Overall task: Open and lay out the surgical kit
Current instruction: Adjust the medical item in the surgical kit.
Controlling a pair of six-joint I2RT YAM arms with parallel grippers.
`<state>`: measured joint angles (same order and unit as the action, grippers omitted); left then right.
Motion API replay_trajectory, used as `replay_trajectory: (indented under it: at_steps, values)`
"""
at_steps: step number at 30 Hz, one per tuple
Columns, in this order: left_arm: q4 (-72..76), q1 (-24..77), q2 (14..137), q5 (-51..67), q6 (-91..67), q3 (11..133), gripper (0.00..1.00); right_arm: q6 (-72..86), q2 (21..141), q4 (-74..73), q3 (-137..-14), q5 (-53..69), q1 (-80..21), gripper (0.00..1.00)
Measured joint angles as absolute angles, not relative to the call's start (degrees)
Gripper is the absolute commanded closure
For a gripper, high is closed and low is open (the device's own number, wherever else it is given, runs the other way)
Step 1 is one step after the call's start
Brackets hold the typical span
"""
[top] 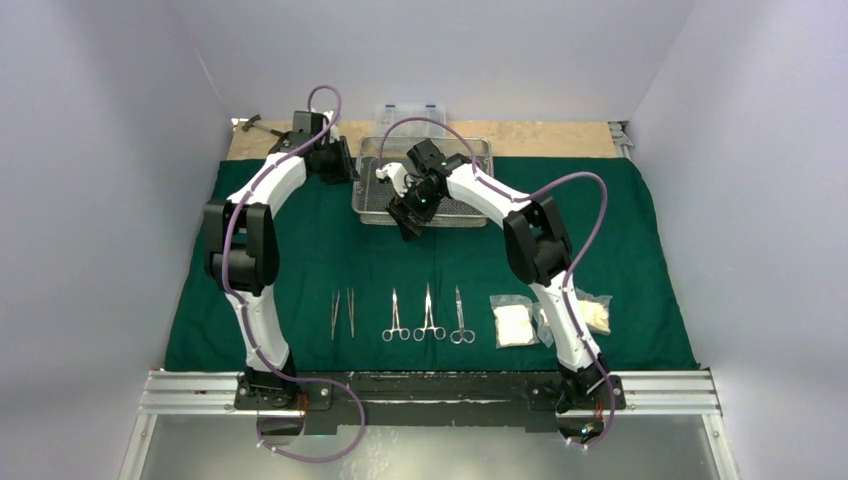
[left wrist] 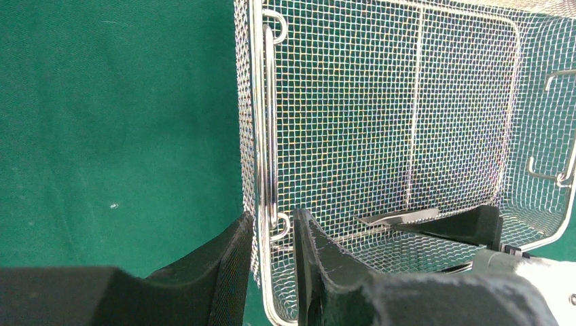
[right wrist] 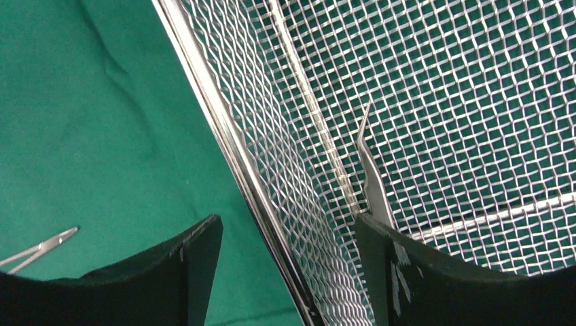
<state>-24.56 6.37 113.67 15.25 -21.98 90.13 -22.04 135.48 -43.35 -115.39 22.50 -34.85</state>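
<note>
The dark green cloth wrap point(top: 300, 250) lies spread flat over the table. At its back middle stands the steel wire-mesh tray point(top: 470, 150). My left gripper point(top: 345, 170) point(left wrist: 272, 227) is shut on the tray's left end wall, one finger on each side, beside the wire handle point(left wrist: 270, 122). My right gripper point(top: 408, 222) point(right wrist: 285, 231) stands open astride the tray's front wall point(right wrist: 272, 163), one finger inside and one outside. One pair of tweezers point(right wrist: 370, 173) point(left wrist: 397, 217) lies in the tray by the inner finger. Two tweezers point(top: 343, 313), three scissors-like instruments point(top: 430, 318) and gauze packets point(top: 515, 324) lie in a row at the front.
A clear plastic compartment box point(top: 408, 110) stands behind the tray on the bare wooden strip point(top: 540, 138). A small hammer point(top: 262, 125) lies at the back left corner. White walls close in both sides. The arm bases sit on a rail point(top: 430, 392) at the near edge.
</note>
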Motion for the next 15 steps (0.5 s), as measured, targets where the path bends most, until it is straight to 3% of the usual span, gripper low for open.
replay_trajectory:
  at_steps: [8, 10, 15]
  values:
    - [-24.58, 6.37, 113.67, 15.29, -22.0, 90.13, 0.73, -20.53, 132.64, -39.03, -110.59, 17.5, -36.07, 0.1]
    - [-24.58, 6.37, 113.67, 15.29, -22.0, 90.13, 0.73, -20.49, 131.94, -37.63, -109.6, 15.88, -36.1, 0.02]
    - [-24.56, 6.37, 113.67, 15.35, -22.0, 90.13, 0.73, -20.18, 131.83, -34.11, -109.16, 12.29, -35.14, 0.01]
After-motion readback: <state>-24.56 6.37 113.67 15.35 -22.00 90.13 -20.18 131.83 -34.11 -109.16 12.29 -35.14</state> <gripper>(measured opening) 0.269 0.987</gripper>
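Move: The tweezers lie on the basket floor just inside the front wall, their middle about 4 cm ahead of the right hand point, level left-right and 2 cm below, tip to the left. The basket's front rim passes between its fingers, its middle 3 cm to the right; the basket's middle is 7 cm ahead, 3 right. The nearest forceps lie 20 cm back, 2 left. From the left hand, the tweezers are about 12 cm right, 5 back, 8 below. Keep the right gripper astride the basket's front rim with its inner fingertip at the tweezers' middle. Spread the fingers from about three-quarters to nearly wide open, then bring the hand about 3 cm forward and slightly right, swinging the fingertips forward some 10 degrees so that the inner finger pushes the tweezers away from the front wall. ##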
